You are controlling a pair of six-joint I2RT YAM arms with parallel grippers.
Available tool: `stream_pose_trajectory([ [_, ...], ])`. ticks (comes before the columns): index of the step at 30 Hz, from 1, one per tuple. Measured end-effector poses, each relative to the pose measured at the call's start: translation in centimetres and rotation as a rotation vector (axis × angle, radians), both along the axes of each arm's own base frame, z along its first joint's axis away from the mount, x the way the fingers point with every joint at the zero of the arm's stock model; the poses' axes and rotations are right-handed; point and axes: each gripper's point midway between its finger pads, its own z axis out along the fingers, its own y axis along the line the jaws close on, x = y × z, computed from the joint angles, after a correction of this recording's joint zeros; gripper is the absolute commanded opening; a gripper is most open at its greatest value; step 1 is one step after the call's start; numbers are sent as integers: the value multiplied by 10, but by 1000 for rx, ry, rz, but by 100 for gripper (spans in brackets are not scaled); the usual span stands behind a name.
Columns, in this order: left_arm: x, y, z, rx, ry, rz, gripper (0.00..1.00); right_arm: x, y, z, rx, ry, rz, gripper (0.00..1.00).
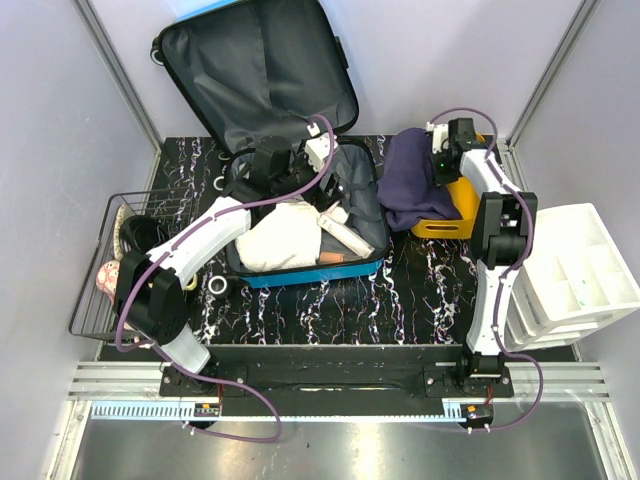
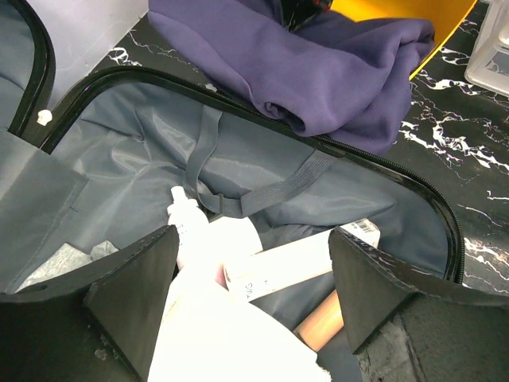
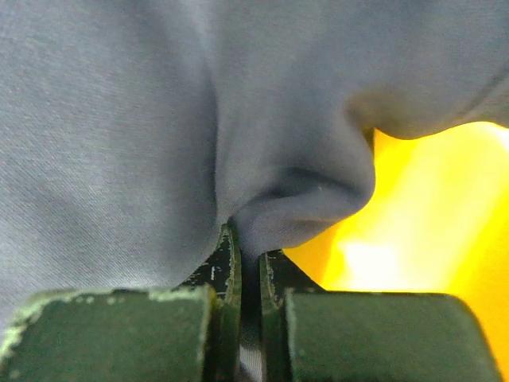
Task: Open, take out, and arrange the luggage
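The luggage point(image 1: 300, 275) lies open on the black marble table, its lid point(image 1: 255, 70) leaning back against the wall. Inside the grey lining point(image 2: 135, 143) are a white cloth point(image 2: 223, 326), a white box point(image 2: 294, 259), a white bottle point(image 2: 184, 215) and a tan tube point(image 2: 322, 318). My left gripper point(image 2: 253, 235) hovers open well above the white cloth and box, holding nothing. My right gripper point(image 3: 248, 243) is shut on a fold of the purple garment point(image 3: 159, 119), which drapes over the orange bin point(image 1: 455, 200) to the right of the luggage.
A black wire basket point(image 1: 100, 260) holding a few items stands at the left table edge. A white compartment organiser point(image 1: 580, 270) sits at the right. Two small wheels are on the left side of the luggage.
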Motion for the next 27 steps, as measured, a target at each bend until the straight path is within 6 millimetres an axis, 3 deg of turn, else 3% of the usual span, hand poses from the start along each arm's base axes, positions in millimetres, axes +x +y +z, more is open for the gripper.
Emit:
stream_pose_trajectory([
  [3,0,0,-1,3,0,-5,80,0,-19,17,3,-4,-33,0],
  [4,0,0,-1,3,-2,-6,80,1,-24,24,1,-10,-41,23],
  [8,-1,0,-1,8,-7,-11,80,6,-46,53,-54,-48,-77,81],
  [13,-2,2,-6,30,-8,-19,80,19,-63,107,-100,-129,-129,85],
  [16,-4,3,-10,48,1,-25,80,33,-71,149,-102,-224,-161,84],
  [19,-5,4,-12,56,7,-27,80,37,-86,172,-119,-275,-200,88],
  [23,-6,5,-13,60,10,-27,80,40,-114,165,-155,-266,-265,90],
  [27,-8,6,-16,63,16,-27,80,35,-139,124,-184,-169,-314,88],
])
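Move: My right hand has the purple cloth pinched inside the yellow basket; the basket's middle is about 4 cm to my right, 2 cm back and 3 cm down. The cloth's middle lies some 6 cm to my left and 2 cm back, and the open suitcase's middle roughly 36 cm to my left and 9 cm back. From my left hand, the basket is about 36 cm to the right, 13 cm ahead and 20 cm down. I pull the purple cloth's pinched edge up and rightward inside the basket, then spread my right fingers wide and let it go. My right hand climbs to some 17 cm while heading right, then arcs down about 5 cm past the basket's right rim, about 14 cm right overall, turning nearly 20 degrees clockwise. My open left hand sinks barely 2 cm over the suitcase. ##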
